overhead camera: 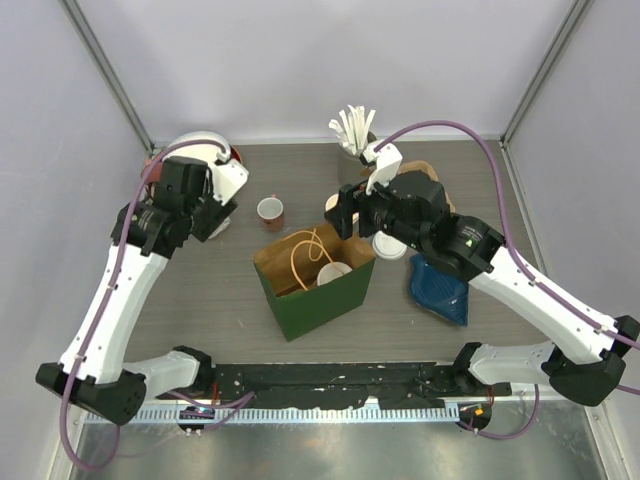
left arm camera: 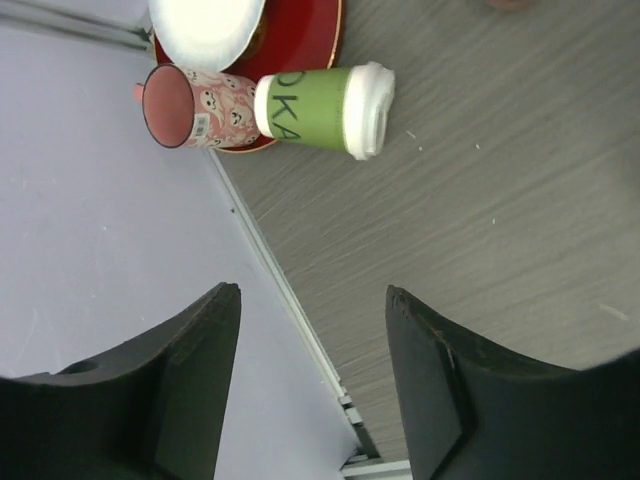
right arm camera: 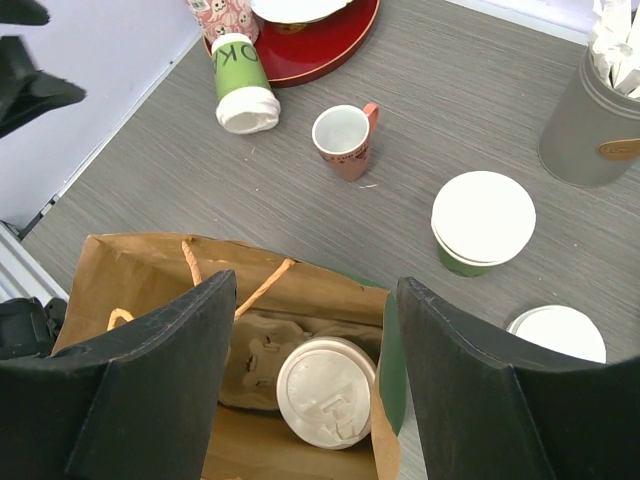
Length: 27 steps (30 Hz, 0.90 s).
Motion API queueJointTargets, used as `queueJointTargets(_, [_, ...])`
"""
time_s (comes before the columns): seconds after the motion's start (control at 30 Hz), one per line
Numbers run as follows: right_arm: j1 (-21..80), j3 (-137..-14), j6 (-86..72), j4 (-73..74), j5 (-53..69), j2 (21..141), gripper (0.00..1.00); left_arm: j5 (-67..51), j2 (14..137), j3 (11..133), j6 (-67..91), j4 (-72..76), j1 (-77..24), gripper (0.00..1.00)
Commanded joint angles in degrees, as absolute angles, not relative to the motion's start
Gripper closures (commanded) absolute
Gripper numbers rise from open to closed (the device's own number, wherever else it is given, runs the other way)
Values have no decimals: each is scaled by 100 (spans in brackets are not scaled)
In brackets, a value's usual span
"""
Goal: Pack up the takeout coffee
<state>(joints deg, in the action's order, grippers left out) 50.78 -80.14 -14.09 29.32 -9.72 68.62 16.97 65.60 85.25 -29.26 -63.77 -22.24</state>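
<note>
One takeout coffee cup [left arm camera: 325, 107], green with a white lid, lies on its side against the red tray [left arm camera: 310, 35]; the right wrist view shows this fallen cup [right arm camera: 243, 82] too. My left gripper [left arm camera: 312, 295] hangs open a short way from it, holding nothing. A second lidded cup [right arm camera: 325, 392] sits in the cardboard carrier [right arm camera: 262, 352] inside the green paper bag [overhead camera: 318, 300]. My right gripper [right arm camera: 315, 290] is open above the bag's mouth with nothing in it. A third lidded cup [right arm camera: 482, 222] stands on the table behind the bag.
A pink patterned tumbler [left arm camera: 195, 107] and a white plate [left arm camera: 205, 25] rest on the red tray. A small red-and-white cup [right arm camera: 343, 130] stands behind the bag. A grey holder of stir sticks [right arm camera: 595, 120], another white lid [right arm camera: 558, 332] and a blue object [overhead camera: 440, 285] are at the right.
</note>
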Motion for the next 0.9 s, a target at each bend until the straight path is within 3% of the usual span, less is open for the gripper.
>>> queueJointTargets(0.0, [5106, -8034, -1327, 2619, -940, 6671, 29, 1626, 6958, 8412, -2445, -5145, -1593, 33])
queueJointTargets(0.17, [5106, -7787, -1275, 2610, -984, 6469, 29, 951, 8163, 9043, -1294, -4939, -423, 29])
queueJointTargets(0.23, [5098, -7699, -1213, 2619, -1011, 6425, 29, 222, 8585, 9210, -1632, -4913, -299, 31])
queueJointTargets(0.4, [5106, -7655, -1046, 2707, -1020, 6425, 27, -1369, 9122, 9544, -4301, -5437, -54, 30])
queueJointTargets(0.67, [5098, -7515, -774, 2725, -984, 6477, 26, -2653, 10343, 10713, -7439, -7020, 1580, 28])
queueJointTargets(0.77, [5098, -7523, -721, 2725, -976, 6592, 25, -2488, 10362, 10285, -8774, -7199, 1565, 19])
queueJointTargets(0.87, [5089, -7532, -703, 2725, -932, 6679, 25, -2251, 10099, 9293, -9105, -6272, 1459, 18])
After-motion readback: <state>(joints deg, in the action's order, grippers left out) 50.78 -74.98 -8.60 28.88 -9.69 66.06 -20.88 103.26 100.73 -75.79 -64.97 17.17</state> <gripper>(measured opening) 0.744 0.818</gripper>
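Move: The green lidded cup lies tipped on its side, about 20 cm ahead of my left hand, 6 cm to its left and some 26 cm below. Beyond the cup's base, roughly 9 cm farther out and 11 cm more to the left, is the pink mug on the red plate; the small cup stands 15 cm to the right of the green cup, level with it. From my right hand the green cup is about 23 cm ahead, 36 cm left and 31 cm down. I sweep my left hand forward and down towards the tipped green cup, then swing it left, about 13 cm each way in all, to come in above the table on the cup's left, touching nothing at the end. The wrist first turns counter-clockwise, then swings back well clockwise and tips some 20 degrees further down while the fingers open wider. My right hand, fingers open over the bag, sinks about 2 cm. ##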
